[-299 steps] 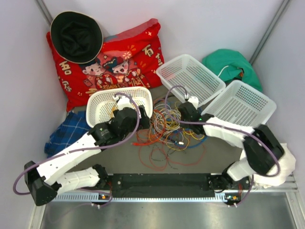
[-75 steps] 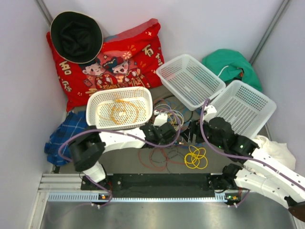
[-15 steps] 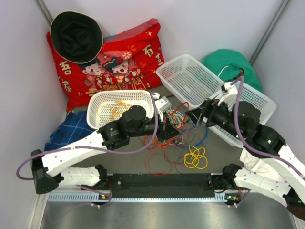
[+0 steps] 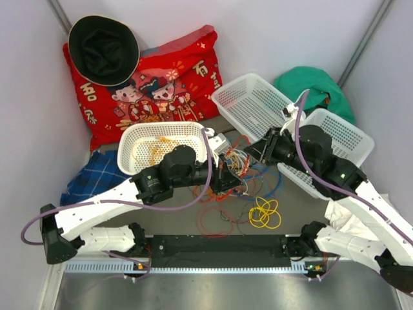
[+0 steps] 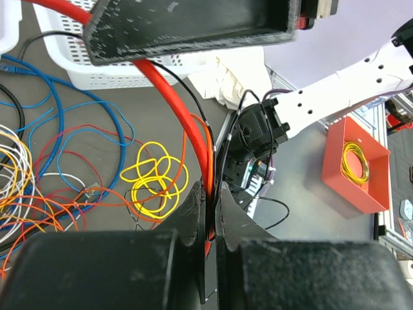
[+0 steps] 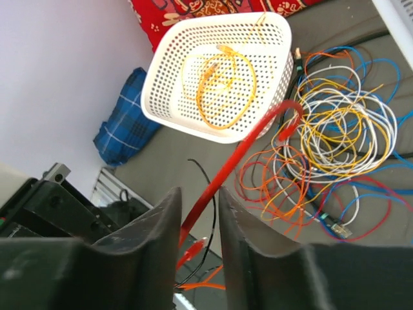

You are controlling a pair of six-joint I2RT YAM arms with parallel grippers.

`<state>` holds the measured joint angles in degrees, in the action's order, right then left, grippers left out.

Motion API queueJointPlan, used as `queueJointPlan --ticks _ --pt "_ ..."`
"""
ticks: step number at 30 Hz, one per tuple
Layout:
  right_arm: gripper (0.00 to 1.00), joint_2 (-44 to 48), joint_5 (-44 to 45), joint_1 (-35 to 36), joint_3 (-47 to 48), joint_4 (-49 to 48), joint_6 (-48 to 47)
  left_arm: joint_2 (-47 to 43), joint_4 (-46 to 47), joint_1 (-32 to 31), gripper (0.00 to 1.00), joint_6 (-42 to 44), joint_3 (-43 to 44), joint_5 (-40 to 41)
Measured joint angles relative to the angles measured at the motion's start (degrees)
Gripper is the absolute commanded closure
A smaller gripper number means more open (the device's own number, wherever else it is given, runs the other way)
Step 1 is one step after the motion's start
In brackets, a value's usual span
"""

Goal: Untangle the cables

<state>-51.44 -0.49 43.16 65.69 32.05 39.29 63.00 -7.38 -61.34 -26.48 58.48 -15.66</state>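
The cables (image 4: 253, 179) lie in a tangled heap of red, orange, blue, white and yellow wires mid-table, also in the right wrist view (image 6: 335, 135). A yellow coil (image 4: 264, 213) (image 5: 155, 187) sits apart in front. My left gripper (image 4: 231, 175) (image 5: 210, 197) is shut on a thick red cable (image 5: 174, 103) and a thin black wire. My right gripper (image 4: 253, 152) (image 6: 197, 210) hovers close by, its jaws narrowed around the same red cable (image 6: 248, 145) with a gap still showing on either side.
A white basket (image 4: 128, 139) (image 6: 174, 58) at left holds a yellow-orange cable. Two more white baskets (image 4: 258, 103) (image 4: 342, 139) stand at the back right. Red cushion (image 4: 161, 77), black hat (image 4: 103, 48), green cloth (image 4: 310, 84) and blue plaid cloth (image 4: 87, 181) ring the area.
My right gripper has risen and its jaws have narrowed around the red cable. The left gripper has shut, risen and moved right.
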Motion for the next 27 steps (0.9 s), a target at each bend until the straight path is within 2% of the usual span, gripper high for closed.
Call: queueJointPlan --ticks 1,8,9,10,12,13,14,19,22,27 --pt "0.91 -0.20 -0.35 -0.28 0.00 -0.33 0.02 0.00 0.02 0.00 1.00 0.00 -0.04 0.00" --pt "1.00 -1.73 -4.09 -1.31 -0.02 -1.97 1.14 -0.17 0.04 0.02 1.00 0.02 -1.29 0.37" --pt "1.00 -1.70 -4.20 -1.33 -0.02 -1.99 1.07 -0.31 0.07 0.02 0.97 0.02 -1.36 0.48" --pt "1.00 -1.70 -4.17 -1.33 -0.02 -2.01 0.98 -0.44 0.09 0.02 0.89 0.02 -1.40 0.55" --pt "1.00 -1.60 -4.07 -1.40 -0.02 -1.97 0.55 -0.66 0.07 0.00 0.58 -0.09 -1.44 1.09" --pt "1.00 -1.49 -3.72 -1.40 0.00 -1.84 0.13 -0.66 0.07 0.00 0.25 0.13 -1.46 1.40" --pt "1.00 -1.27 -2.91 -1.44 0.20 -1.25 -0.79 -0.66 -0.09 0.00 0.01 -0.11 -1.49 1.73" --pt "1.00 -1.62 2.69 -2.19 8.09 4.94 -6.51 -0.59 -1.55 0.00 0.01 -2.10 -1.49 5.57" --pt "1.00 -2.38 5.64 -2.82 14.78 6.10 -9.75 -0.17 -3.37 0.02 0.01 -3.26 -1.49 9.09" --pt "1.00 -3.23 10.58 -4.13 20.24 7.43 -13.90 1.29 -6.78 0.00 0.01 -5.01 -1.49 15.19"
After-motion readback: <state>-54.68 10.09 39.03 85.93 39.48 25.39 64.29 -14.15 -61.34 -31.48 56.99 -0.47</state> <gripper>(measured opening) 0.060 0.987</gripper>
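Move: The right hand's half-closed fingers already straddle the red cable, which lies only about 1 cm to their left. The left hand still holds the cable's other stretch, with the right hand's gripping spot about 8 cm ahead, 5 to the right and 2 above it. From the right hand, the tangle lies roughly 10 cm ahead, 5 left and 26 below, the yellow coil some 7 cm back, 6 right and 27 below. The right hand finishes closing, easing about 1 cm to its left as it pinches the red cable, and holds there while the left hand springs its fingers wide open and lets its stretch go, then backs out forward and down by some 6 cm. Keeping its pinch, the right hand then carries the cable up about 10 cm and some 7 cm to the right, with a little forward, away from the tangle, the fingers tipping up and swinging clockwise on the way. ##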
